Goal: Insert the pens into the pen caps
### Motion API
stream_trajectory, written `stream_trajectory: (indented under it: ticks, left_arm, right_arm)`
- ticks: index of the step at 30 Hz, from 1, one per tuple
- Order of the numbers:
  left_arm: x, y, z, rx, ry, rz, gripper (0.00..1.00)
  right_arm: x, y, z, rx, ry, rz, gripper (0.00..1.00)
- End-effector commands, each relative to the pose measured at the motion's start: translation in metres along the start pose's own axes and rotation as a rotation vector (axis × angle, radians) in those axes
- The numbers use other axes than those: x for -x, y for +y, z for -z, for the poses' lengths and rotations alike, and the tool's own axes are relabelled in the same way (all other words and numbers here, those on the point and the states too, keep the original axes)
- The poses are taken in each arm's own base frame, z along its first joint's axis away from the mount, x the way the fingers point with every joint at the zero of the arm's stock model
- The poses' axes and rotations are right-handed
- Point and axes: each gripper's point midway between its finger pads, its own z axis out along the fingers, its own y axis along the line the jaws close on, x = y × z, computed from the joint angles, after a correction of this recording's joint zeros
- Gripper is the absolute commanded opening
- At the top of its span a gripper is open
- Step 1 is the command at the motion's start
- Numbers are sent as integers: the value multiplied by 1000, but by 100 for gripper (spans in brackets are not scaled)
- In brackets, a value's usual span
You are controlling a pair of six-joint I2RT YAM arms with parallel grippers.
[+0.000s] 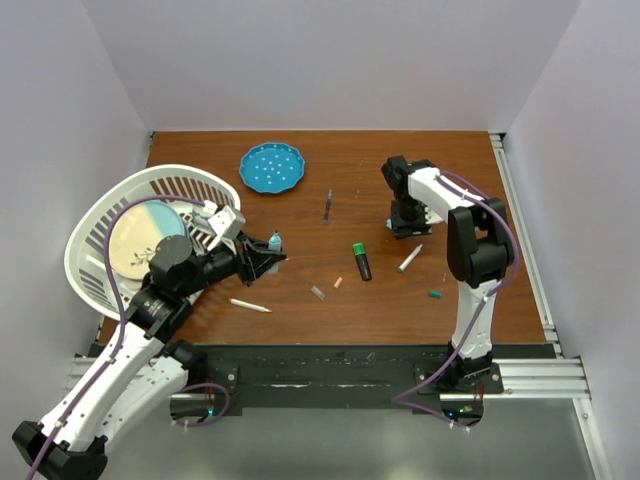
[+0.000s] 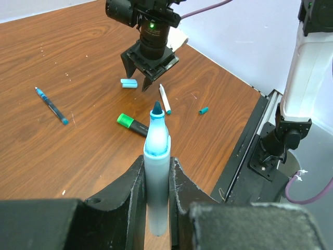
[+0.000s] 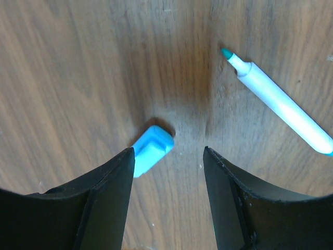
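My left gripper (image 2: pixel 156 162) is shut on a light blue pen (image 2: pixel 156 140) that stands upright between the fingers, its uncapped teal tip pointing away; the same gripper (image 1: pixel 262 256) sits left of the table's middle. My right gripper (image 3: pixel 169 151) hangs open just above the wood, fingers down. A light blue pen cap (image 3: pixel 152 148) lies beside its left finger, not gripped. That cap (image 2: pixel 128 83) also shows under the right gripper (image 2: pixel 144 73). A white pen (image 3: pixel 281 107) with a teal tip lies just to the right.
On the wood lie a black highlighter with a green cap (image 1: pixel 361 261), a teal cap (image 1: pixel 435 295), a pink cap (image 1: pixel 338 283), a grey cap (image 1: pixel 318 293), a white pen (image 1: pixel 250 306) and a dark pen (image 1: pixel 327 207). Blue dotted plate (image 1: pixel 271 167) at the back, white basket (image 1: pixel 95 225) at left.
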Motion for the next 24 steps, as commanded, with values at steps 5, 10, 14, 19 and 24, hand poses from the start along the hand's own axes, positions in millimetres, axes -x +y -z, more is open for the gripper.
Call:
stream_trajectory:
  ticks: [5,10,14,19,24]
  left_arm:
    - [13,-4,-1,-27,-48,-52,0]
    - [12,-3,-1,-23,-47,-52,0]
    - [13,-3,0,-17,-53,-55,0]
    - [13,-2,-1,-11,-50,-55,0]
    - [16,-2,1,-4,-63,-58,0]
  right_arm:
    - [-8,6,-12,-43,36,-58,59]
    - [-19,6,-15,-73,72,-39,56]
    - [-19,9,-12,-72,71,-19,51]
    - [-9,9,-11,-41,31,76,39]
    - [9,-30,-25,-108,-42,215,28]
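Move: The open right hand hangs low over the light-blue cap, whose middle lies about 1 cm ahead, 1 cm to the left and some 3 cm below. From this hand, the white marker lies roughly 9 cm back and 4 cm to the right, and the green-capped marker about 10 cm back and 10 cm to the left, both on the table. From the left hand, the same cap is some 22 cm ahead, 31 cm to the right and 27 cm below. The right hand first sinks about 2 cm, fingers open and pointing down, to bring its fingertips either side of the light-blue cap lying on the table, then eases about 1 cm to the left with a slight tilt of about 5 degrees. Staying at that height, it closes its fingers from a little over half open to about a third and pinches the cap across its long sides, its wrist turning a few degrees counter-clockwise at the end. ##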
